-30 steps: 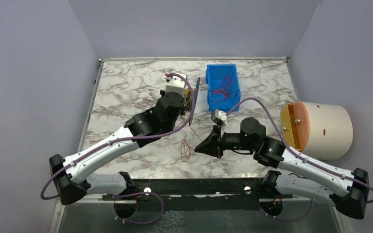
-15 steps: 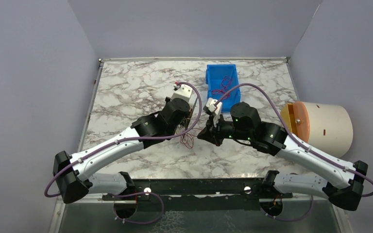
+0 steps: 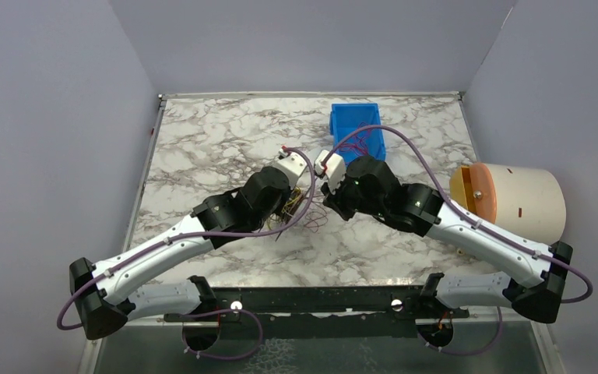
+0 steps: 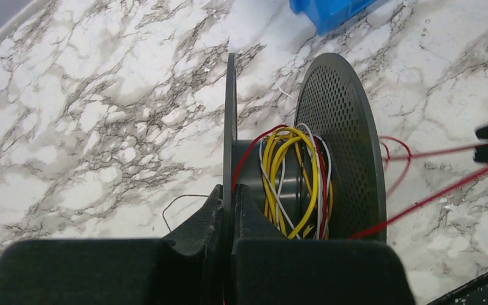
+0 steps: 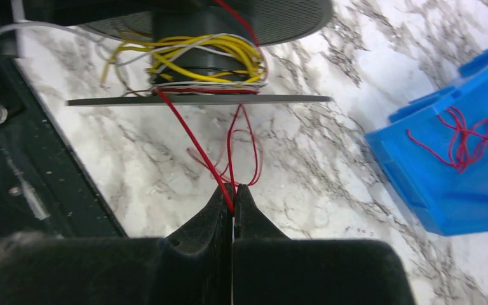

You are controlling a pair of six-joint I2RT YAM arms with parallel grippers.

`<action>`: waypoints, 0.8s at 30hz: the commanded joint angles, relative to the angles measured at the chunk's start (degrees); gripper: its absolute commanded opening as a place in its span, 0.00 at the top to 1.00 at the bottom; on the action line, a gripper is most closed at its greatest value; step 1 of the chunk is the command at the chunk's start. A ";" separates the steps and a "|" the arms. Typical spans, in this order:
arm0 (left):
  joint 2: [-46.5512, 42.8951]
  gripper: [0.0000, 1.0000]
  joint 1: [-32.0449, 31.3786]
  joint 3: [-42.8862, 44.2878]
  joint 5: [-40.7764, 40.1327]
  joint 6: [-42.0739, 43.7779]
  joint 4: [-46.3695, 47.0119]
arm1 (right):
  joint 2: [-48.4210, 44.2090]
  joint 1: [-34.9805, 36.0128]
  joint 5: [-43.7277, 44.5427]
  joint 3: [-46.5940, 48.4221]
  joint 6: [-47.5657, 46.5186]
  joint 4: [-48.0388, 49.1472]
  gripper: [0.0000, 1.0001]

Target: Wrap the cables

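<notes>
A dark grey spool (image 4: 340,140) carries wound yellow, white and red cables (image 4: 289,178). My left gripper (image 4: 230,190) is shut on the spool's thin flange (image 4: 230,121), holding it above the marble table. One red cable (image 5: 194,136) runs from the spool (image 5: 210,60) down to my right gripper (image 5: 234,189), which is shut on it, and loose loops of it hang beyond the fingertips. Seen from above, the left gripper (image 3: 292,199) and the right gripper (image 3: 328,204) meet at mid-table, with red cable slack (image 3: 311,220) lying below them.
A blue bin (image 3: 335,125) at the back of the table holds more red cables (image 5: 460,136). Off the table's right edge lies a cream cylinder with an orange lid (image 3: 514,206). A black rail (image 3: 311,300) runs along the near edge.
The left arm has brought the spool nearer and lower. The right gripper has swung back to meet it, keeping the red cable, and the cable's slack has shifted right.
</notes>
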 commanded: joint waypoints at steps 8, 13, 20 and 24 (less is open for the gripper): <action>-5.90 1.00 0.33 -0.42 9.19 8.57 -0.28 | 4.87 0.34 21.57 2.32 -0.17 3.21 0.99; -8.11 1.00 0.33 0.10 11.33 9.43 -1.54 | 6.72 -0.34 25.64 -1.21 0.19 9.06 0.99; -11.29 1.00 0.32 2.10 12.81 8.93 -3.78 | 8.96 -3.23 23.52 -5.85 2.45 15.26 0.95; -12.66 1.00 0.32 3.31 13.44 8.44 -5.14 | 9.07 -5.95 19.57 -8.98 4.85 19.13 0.92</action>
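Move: The spool of cables, its left flange already pinched by the left hand, has its middle about 2 cm ahead of that hand, 4 cm to its right and 4 cm below. From the right hand, already holding the red cable, the spool's middle is some 5 cm ahead, 9 cm left and 3 cm lower. The loose red loops lie about 4 cm left, 1 cm back and 20 cm below the right hand; the blue bin is roughly 20 cm ahead, 10 cm right and 17 cm below. The red cable, still between the right fingertips, is carried about 7.5 cm forward past the outside of the spool's right flange to its far edge, dipping some 5 cm late on as the hand turns clockwise about 20 degrees and its fingers barely begin to ease. Meanwhile the left hand keeps its pinch and draws the spool back and a little up, swinging it clockwise. ##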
